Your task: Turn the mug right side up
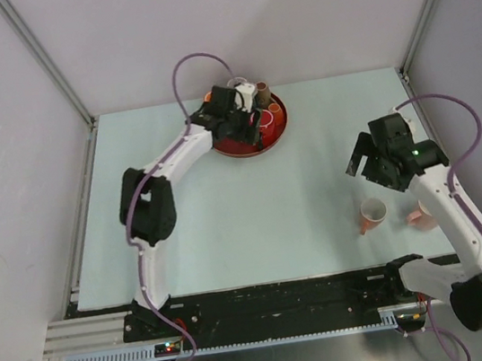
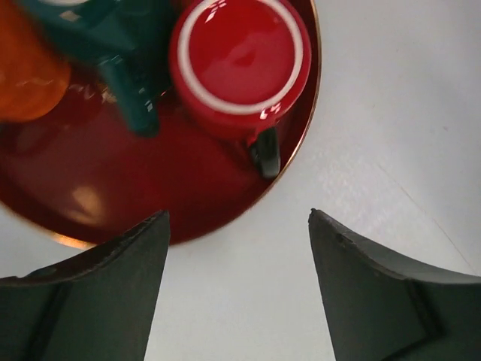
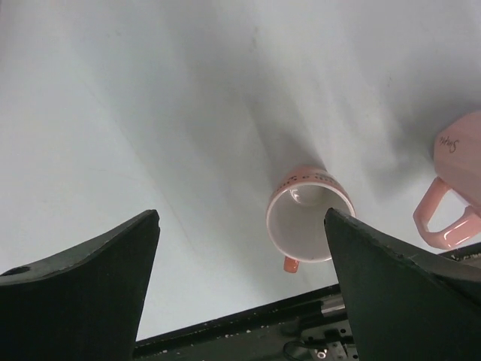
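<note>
A pink mug [image 1: 372, 213] [image 3: 310, 223] stands on the table with its white inside facing up. My right gripper [image 1: 362, 162] [image 3: 242, 214] hangs above and behind it, open, with nothing between its fingers. On the red tray [image 1: 237, 152] [image 2: 150, 180] at the back, a red mug [image 2: 240, 56] sits upside down, its ringed base showing. My left gripper [image 1: 249, 127] [image 2: 238, 218] hovers over the tray's near edge, open and empty, just short of the red mug.
A second pink mug [image 1: 420, 215] [image 3: 460, 162] sits right of the first, partly hidden by my right arm. The tray also holds a teal mug [image 2: 113, 45], an orange cup [image 2: 26, 75] and other cups. The black base rail [image 3: 248, 331] runs along the table's near edge.
</note>
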Robot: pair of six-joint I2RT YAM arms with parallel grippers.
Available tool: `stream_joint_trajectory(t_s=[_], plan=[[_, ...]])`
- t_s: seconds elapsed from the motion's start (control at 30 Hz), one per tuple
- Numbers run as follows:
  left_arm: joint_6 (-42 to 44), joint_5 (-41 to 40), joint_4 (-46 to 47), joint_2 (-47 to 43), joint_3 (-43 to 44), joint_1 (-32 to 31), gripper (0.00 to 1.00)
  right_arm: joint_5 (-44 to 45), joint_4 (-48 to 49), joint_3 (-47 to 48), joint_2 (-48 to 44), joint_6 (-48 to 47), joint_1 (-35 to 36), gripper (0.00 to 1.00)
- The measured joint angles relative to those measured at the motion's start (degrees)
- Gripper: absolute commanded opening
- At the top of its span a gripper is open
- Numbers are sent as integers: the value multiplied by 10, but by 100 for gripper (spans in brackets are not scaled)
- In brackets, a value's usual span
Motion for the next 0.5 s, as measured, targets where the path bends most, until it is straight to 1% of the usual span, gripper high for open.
stream_joint_trajectory(t_s=[0.07, 0.17, 0.37, 0.4, 0.5], plan=[[1, -6, 4, 43, 32, -13, 71, 0, 0, 11, -25, -7, 0, 96], [5, -31, 5, 105, 81, -35, 70, 0, -2, 14, -48, -14, 0, 96], [-4, -107, -9, 179, 164, -59, 63, -2, -10, 14, -55, -19, 0, 95], [-7, -114, -14, 187, 177, -59, 61, -2, -10, 14, -57, -19, 0, 95], [-16, -126, -28, 202, 207, -57, 51, -2, -11, 14, -69, -19, 0, 95]])
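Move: The upside-down red mug sits in the tray about 10 cm ahead of the left hand, 7 cm to its right and 9 cm below, with its handle pointing back towards the robot. The green mug stands about 7 cm farther out than the red mug and 5 cm left of it; the small orange mug is 4 cm farther out and 5 cm right of it. From the right hand, the red mug lies roughly 32 cm ahead, 27 cm left and 11 cm lower. The red mug's handle is what the left hand closes in on, dropping about 6 cm and swinging 5 cm right, then easing some 4 cm forward as the descent dies out. Its fingers narrow partway from wide open, ending either side of the handle, and the wrist rolls slightly. The right hand, open and empty, rises about 3 cm off the pink mug already stood up. ##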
